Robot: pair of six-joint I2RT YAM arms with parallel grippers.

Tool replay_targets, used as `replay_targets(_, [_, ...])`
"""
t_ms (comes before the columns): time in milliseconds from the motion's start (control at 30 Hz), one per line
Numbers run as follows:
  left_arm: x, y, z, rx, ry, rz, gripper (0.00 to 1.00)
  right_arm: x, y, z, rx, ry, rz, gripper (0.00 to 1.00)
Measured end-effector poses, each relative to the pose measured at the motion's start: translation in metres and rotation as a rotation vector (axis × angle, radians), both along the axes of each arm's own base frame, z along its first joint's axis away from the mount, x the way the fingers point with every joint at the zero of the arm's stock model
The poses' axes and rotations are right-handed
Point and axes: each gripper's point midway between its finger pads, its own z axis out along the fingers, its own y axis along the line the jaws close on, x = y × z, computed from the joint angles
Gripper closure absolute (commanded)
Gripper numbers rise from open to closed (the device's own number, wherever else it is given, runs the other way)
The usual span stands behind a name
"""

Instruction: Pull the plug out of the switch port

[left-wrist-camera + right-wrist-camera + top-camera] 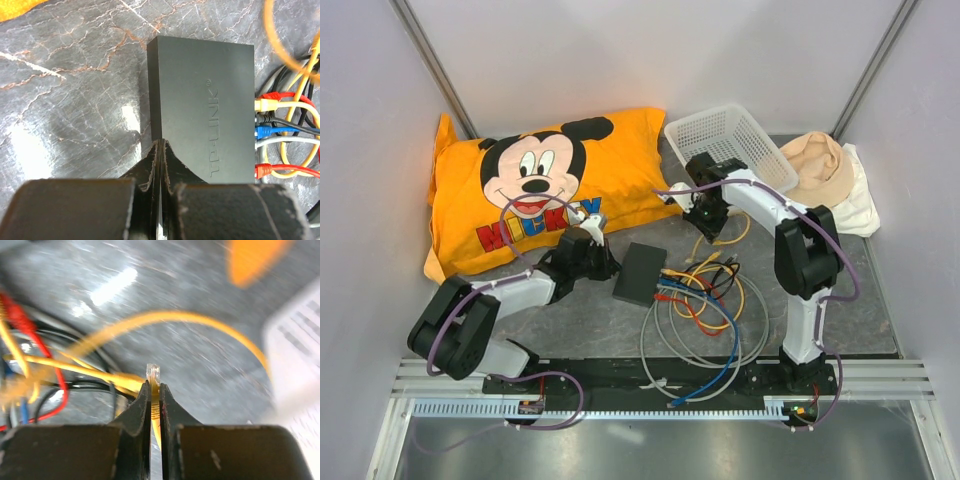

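The switch point(640, 272) point(200, 100) is a flat matte-black box lying mid-table. Red, yellow, black, blue and grey plugs point(264, 131) sit in the sockets along its right edge. My left gripper point(161, 143) point(604, 262) is shut with nothing in it, its tips against the switch's near left edge. My right gripper point(155, 386) point(706, 224) is shut on a yellow plug point(154, 372), whose clear tip pokes out past the fingers. It is held well away from the switch, near the basket. The yellow cable point(718, 240) trails from it down to the cable pile.
Loose coils of coloured cables point(705, 300) lie right of the switch. A white mesh basket point(730, 135) stands at the back, a Mickey pillow point(535, 185) at the back left, a beige cloth point(825, 170) at the back right. Walls close in on both sides.
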Motion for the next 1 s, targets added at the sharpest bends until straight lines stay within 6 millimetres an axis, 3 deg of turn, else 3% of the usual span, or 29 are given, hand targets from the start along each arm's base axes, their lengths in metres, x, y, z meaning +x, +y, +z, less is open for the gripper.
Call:
replay_targets(100, [-0.002, 0.004, -0.002, 0.012, 0.004, 0.006, 0.98, 0.008, -0.013, 0.01, -0.025, -0.07, -0.036, 0.99])
replay_targets(267, [-0.017, 0.018, -0.017, 0.07, 0.065, 0.006, 0.99, 0.012, -0.024, 0.018, -0.045, -0.118, -0.071, 0.9])
replay_targets(300, [-0.018, 0.02, -0.017, 0.077, 0.066, 0.006, 0.98, 0.012, -0.024, 0.018, -0.045, -0.119, -0.075, 0.79])
replay_targets(367, [-0.017, 0.026, -0.013, 0.085, 0.054, 0.01, 0.99, 0.012, -0.022, 0.018, -0.038, -0.118, -0.089, 0.68])
replay_targets(400, [-0.015, 0.029, -0.01, 0.087, 0.047, 0.015, 0.98, 0.012, -0.022, 0.018, -0.037, -0.117, -0.094, 0.54])
replay_targets(500, [-0.008, 0.038, 0.001, 0.089, 0.018, 0.028, 0.98, 0.008, -0.019, 0.017, -0.014, -0.106, -0.104, 0.34])
replay_targets(567, [0.0, 0.041, 0.01, 0.094, -0.008, 0.027, 0.99, 0.001, -0.013, 0.018, 0.023, -0.087, -0.101, 0.27])
replay_targets(767, [0.027, 0.039, 0.048, 0.086, -0.105, -0.035, 0.98, -0.003, 0.021, 0.043, 0.224, -0.081, -0.103, 0.26])
replay_targets(900, [0.032, 0.043, 0.056, 0.141, -0.138, -0.106, 0.99, 0.009, 0.058, 0.06, 0.4, -0.058, -0.14, 0.27])
replay_targets(1000, [0.033, 0.042, 0.056, 0.179, -0.145, -0.167, 0.98, 0.014, 0.081, 0.058, 0.483, -0.022, -0.167, 0.27])
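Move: My right hand already holds the pulled yellow plug; the bare spot it ends up on is about 3 cm straight ahead and 5 cm down. The basket's middle is some 17 cm ahead and 4 cm to the right, a loose yellow plug 5 cm left and 4 cm back, and the switch about 15 cm left and 8 cm back, both low on the table. From my shut left hand the switch's middle lies 6 cm right and 1 cm back, and that spot 19 cm right and 10 cm ahead. With my right hand I draw the plug a last 2–3 cm to the right and slightly up and forward, away from the switch, open wide to let it go, then swing back left about 10 cm, rising 4 cm and tilting the fingers some 30 degrees leftward. My left hand dips back and left, then lifts forward and up, away from the switch, fingers shut. ##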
